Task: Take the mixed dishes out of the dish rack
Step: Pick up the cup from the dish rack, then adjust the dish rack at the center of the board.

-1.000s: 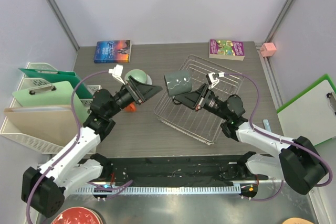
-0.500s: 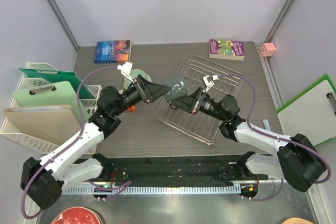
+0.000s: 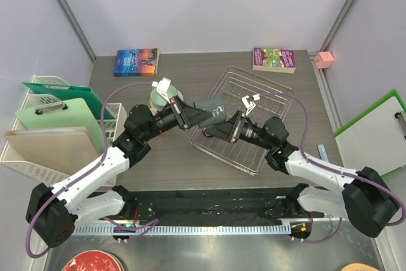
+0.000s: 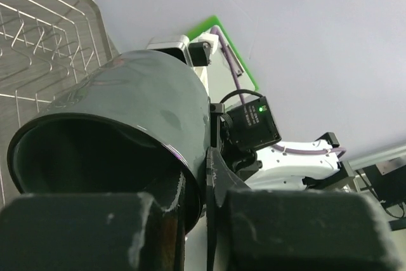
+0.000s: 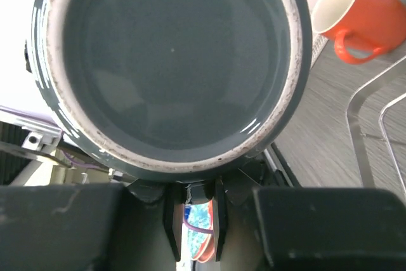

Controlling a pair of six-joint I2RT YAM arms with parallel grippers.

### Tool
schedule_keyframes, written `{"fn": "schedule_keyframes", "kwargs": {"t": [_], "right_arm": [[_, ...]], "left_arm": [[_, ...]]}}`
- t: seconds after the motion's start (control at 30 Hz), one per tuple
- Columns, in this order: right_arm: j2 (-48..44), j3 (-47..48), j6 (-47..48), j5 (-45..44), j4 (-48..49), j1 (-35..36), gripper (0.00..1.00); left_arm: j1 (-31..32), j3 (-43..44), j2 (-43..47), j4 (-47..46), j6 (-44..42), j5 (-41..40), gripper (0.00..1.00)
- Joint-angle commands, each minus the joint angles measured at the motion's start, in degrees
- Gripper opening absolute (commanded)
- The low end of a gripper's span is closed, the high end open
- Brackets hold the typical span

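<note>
The dark grey mug (image 3: 212, 109) hangs in the air over the left edge of the wire dish rack (image 3: 254, 112), between my two grippers. My right gripper (image 3: 221, 129) is shut on its handle from the right; the right wrist view shows the mug's base (image 5: 171, 55) above the fingers (image 5: 195, 220). My left gripper (image 3: 193, 116) grips the mug's rim (image 4: 139, 93) from the left, one finger inside and one outside (image 4: 206, 169). The mint bowl (image 3: 160, 96) sits on the table behind my left wrist. The orange mug (image 5: 355, 17) stands on the table. The rack holds no other dishes that I can see.
A blue book (image 3: 136, 61) and a purple book (image 3: 274, 59) lie at the table's back. White file trays with clipboards (image 3: 44, 131) stand at the left. A green-edged clipboard (image 3: 380, 131) is at the right. A red plate (image 3: 92, 263) is at the bottom left.
My right gripper carried the grey mug left and lower. My left gripper, wide open before, moved right and closed on the mug's rim.
</note>
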State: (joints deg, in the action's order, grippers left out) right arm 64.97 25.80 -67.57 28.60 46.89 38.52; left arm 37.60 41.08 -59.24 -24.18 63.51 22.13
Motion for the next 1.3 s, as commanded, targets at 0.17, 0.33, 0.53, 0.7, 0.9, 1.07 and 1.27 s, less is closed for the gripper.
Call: {"fn": "schedule_keyframes", "kwargs": {"t": [0.17,0.33,0.53,0.7,0.9,1.07,1.27], "right_arm": [[-12.14,9.76,22.02,-25.52,-41.39,1.55,0.78],[-14.43,15.59,29.24,-44.67,-64.63,1.73,0.86],[-14.17,17.96,34.43,-52.29,-73.95,2.61,0.83],[-8.20,21.74,35.75,-64.44,-83.45,3.40,0.83],[-9.77,23.59,35.67,-70.44,-84.25,3.49,0.86],[-10.39,26.57,34.96,-69.90,-85.99,3.49,0.86],[-7.94,29.83,34.79,-77.99,-93.29,3.31,0.89]], "left_arm": [[-0.34,7.42,3.96,19.06,-9.97,-12.36,0.00],[-0.43,13.49,5.80,32.05,-17.95,-19.65,0.00],[-0.34,25.71,4.58,52.27,-25.97,-27.65,0.00],[-0.34,30.55,3.69,63.72,-28.88,-31.97,0.00],[-0.25,30.99,3.61,71.63,-29.58,-32.50,0.00],[1.06,29.68,1.68,76.83,-30.28,-33.56,0.00],[2.91,27.74,1.32,77.98,-30.28,-35.67,0.00]]}}
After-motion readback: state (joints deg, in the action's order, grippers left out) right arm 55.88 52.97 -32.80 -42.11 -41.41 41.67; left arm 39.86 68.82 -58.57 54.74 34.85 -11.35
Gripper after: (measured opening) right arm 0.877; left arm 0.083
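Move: The left hand pinches the cup's rim high above the near-left part of the dish rack. The open table spot it goes for lies about 16 cm left, 1 cm back and 24 cm below. The orange mug stands roughly 9 cm beyond that spot and 3 cm farther left; the bowl and plates lie some 20 cm ahead and 14 cm left of the hand. From the right hand, on the handle, the cup's middle is about 4 cm ahead, 3 cm left and 4 cm up; the rack's middle is some 13 cm ahead, 8 cm right and 20 cm down. The right fingers open and let go of the cup's handle; that hand swings about 21 cm right and some 5 cm forward over the rack, dipping, then partly rising, as its fingers turn downward. The left hand keeps its pinch on the rim and carries the cup left, dipping, rising, then sinking towards the table behind the orange mug, its fingers tipping down some 60 degrees. ##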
